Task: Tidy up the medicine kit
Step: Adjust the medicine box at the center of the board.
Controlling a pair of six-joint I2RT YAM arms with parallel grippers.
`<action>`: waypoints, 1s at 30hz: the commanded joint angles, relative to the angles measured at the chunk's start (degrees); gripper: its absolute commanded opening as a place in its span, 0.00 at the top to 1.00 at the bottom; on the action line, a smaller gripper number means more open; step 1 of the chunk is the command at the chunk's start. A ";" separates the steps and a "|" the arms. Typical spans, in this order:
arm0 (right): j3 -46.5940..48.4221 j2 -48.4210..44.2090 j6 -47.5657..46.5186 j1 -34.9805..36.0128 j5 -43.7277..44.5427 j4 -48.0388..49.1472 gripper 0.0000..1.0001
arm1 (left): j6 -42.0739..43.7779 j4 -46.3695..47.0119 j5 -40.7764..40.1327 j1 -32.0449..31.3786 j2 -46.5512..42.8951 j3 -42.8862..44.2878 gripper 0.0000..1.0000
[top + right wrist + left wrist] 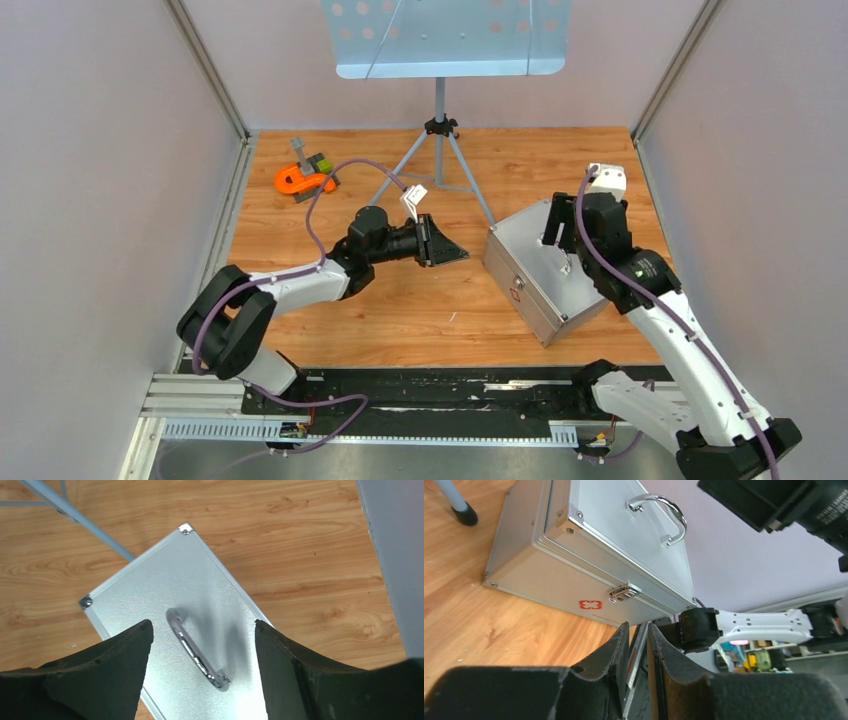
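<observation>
The medicine kit (530, 262) is a silver aluminium case lying closed on the wooden table at the right, with its lid up. In the left wrist view the medicine kit (574, 565) shows its front latch (624, 592), a red cross mark and the metal handle (664, 517). My right gripper (562, 235) hangs just above the lid, open. In the right wrist view the handle (195, 652) lies below and between the spread fingers of the right gripper (201, 625), untouched. My left gripper (455, 255) is well above the table, left of the case, pointing at its front. The left gripper (638, 626) shows a narrow gap with nothing in it.
A music stand's tripod (440, 130) stands at the back centre, one leg reaching toward the case's far corner. An orange object with a grey and green tool (305, 178) lies at the back left. Walls close in both sides.
</observation>
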 commanded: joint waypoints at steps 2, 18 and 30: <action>-1.10 3.03 -9.19 -8.45 -15.53 1.69 0.30 | 10.33 -14.76 -4.23 0.09 -5.95 3.13 0.72; -10.69 -1.75 -37.62 -10.24 -26.43 10.47 0.83 | 13.07 -22.00 -5.56 0.09 -9.67 4.38 0.72; -13.65 -7.50 -50.31 -12.29 -57.48 9.02 1.00 | 12.87 -22.26 -4.64 0.09 -9.41 4.81 0.72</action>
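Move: The medicine box's handle lies about 6 cm below the open right hand, level with it fore and aft and about 1 cm to its left, running from far left to near right. The latch is some 5 cm nearer the bases and 6 cm left, 11 cm down; the stand leg's foot is about 6 cm ahead and 9 cm left, well below. From the left hand the handle is roughly 17 cm to the right, level fore and aft and about 1 cm lower. The right hand sinks about 6 cm onto the medicine box's handle and closes its wide-open fingers on it from either side, the wrist swinging counter-clockwise all the while, some 45 degrees in all, to line up with the bar; once closed, it keeps turning and draws the held handle 2 to 3 cm to the left and a little back. Meanwhile the left hand, its fingers barely open, backs off leftward by about 2 cm, away from the box, dipping slightly and rolling its left side up. ##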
